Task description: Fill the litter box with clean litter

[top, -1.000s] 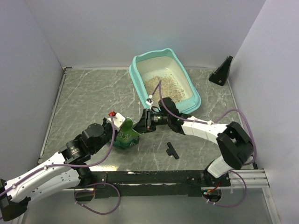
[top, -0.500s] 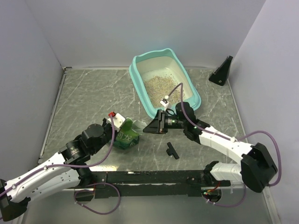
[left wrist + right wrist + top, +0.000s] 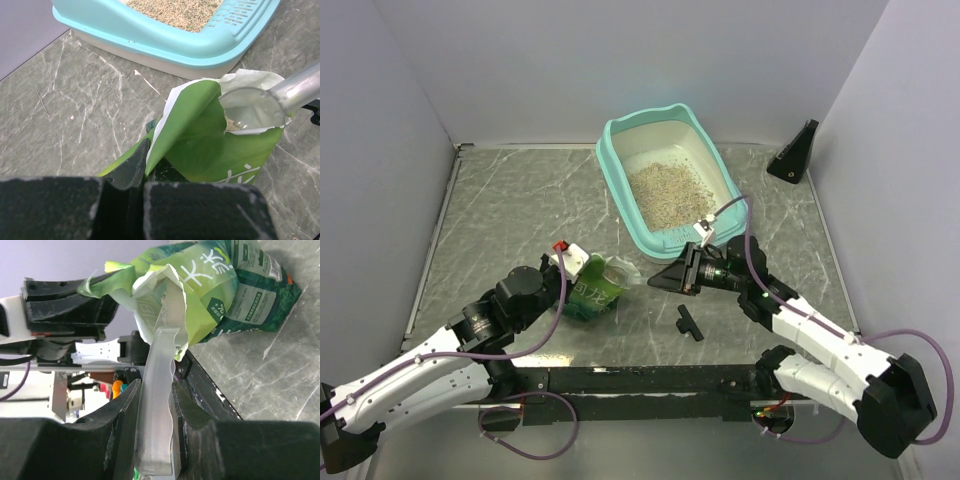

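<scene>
The litter box stands at the back of the table, teal rim round a cream pan, with beige clean litter spread in it. In the left wrist view its rim lies just beyond a small green bag. My left gripper is shut on the bag's torn edge and holds it upright. My right gripper is shut on the handle of a clear plastic scoop. The scoop's bowl sits at the bag's open mouth, and I see no litter in it.
A small black T-shaped piece lies on the table near the right arm. A black wedge-shaped stand sits at the back right by the wall. Grey walls close in the table on three sides.
My right gripper has drawn back to the right from the bag, pulling the scoop out to the bag's mouth, and its elbow has swung right. The left arm and bag stayed put.
</scene>
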You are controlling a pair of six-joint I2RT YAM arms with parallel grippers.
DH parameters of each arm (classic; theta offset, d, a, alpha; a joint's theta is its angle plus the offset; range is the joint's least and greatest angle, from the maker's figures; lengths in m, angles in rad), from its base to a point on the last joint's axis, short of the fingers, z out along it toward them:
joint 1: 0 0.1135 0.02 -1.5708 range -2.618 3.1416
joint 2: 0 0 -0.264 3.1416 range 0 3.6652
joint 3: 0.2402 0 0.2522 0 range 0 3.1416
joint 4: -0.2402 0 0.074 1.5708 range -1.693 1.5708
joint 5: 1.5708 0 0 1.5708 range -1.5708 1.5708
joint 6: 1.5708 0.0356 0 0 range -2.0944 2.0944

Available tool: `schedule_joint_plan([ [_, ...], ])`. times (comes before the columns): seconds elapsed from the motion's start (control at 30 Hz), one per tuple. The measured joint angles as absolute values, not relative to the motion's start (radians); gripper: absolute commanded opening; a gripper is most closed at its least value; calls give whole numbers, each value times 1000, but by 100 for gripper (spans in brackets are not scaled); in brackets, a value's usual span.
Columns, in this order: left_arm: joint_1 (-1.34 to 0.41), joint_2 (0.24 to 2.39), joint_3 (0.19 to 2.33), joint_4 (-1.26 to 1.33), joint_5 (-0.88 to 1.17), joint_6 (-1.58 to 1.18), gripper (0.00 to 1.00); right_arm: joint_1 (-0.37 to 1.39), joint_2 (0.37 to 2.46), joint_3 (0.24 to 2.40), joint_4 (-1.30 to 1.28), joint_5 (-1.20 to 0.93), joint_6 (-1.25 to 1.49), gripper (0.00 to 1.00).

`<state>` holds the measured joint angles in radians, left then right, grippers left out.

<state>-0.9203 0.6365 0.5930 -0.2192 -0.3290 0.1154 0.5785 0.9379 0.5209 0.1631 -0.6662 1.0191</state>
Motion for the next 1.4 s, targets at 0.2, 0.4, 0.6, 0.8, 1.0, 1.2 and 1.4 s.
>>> schedule_joint_plan([
  [0.2,-921,639,593,-207,-325,115,1,553,823,467,133,-628,1058,0],
  [0.4,-924,648,593,-199,-318,115,1,530,727,422,102,-609,1090,0],
  [0.6,-925,652,593,-197,-311,115,1,522,684,403,88,-609,1115,0],
  [0.8,-925,664,593,-190,-305,115,1,519,642,404,55,-609,1121,0],
  [1.0,-937,710,593,-174,-301,115,1,516,613,404,-3,-596,1113,0],
  [1.2,-955,722,592,-160,-304,114,1,516,569,404,-67,-580,1103,0],
  [1.4,-964,759,591,-144,-311,111,1,514,552,441,-162,-561,1063,0],
])
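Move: The litter bag's open mouth, with the scoop's bowl still in it, is about 9 cm to the right hand's left, 3 cm farther out and 2 cm lower; the litter box's middle is some 30 cm ahead, 5 cm right and 13 cm below. The black clip lies about 7 cm back, 7 cm right and 19 cm down. For the left hand, gripping the bag's rim, that mouth is about 7 cm right, level fore and aft, 3 cm lower. Drawing the scoop back out of the bag's mouth, the right hand goes about 5 cm right and 2.5 cm back, quickly at first and then slowly, at nearly constant height, turning some 10 degrees clockwise with its grip on the handle kept. The left hand keeps pinching the bag's rim and follows nearly 3 cm to the right, sinking 1 to 2 cm late on. ##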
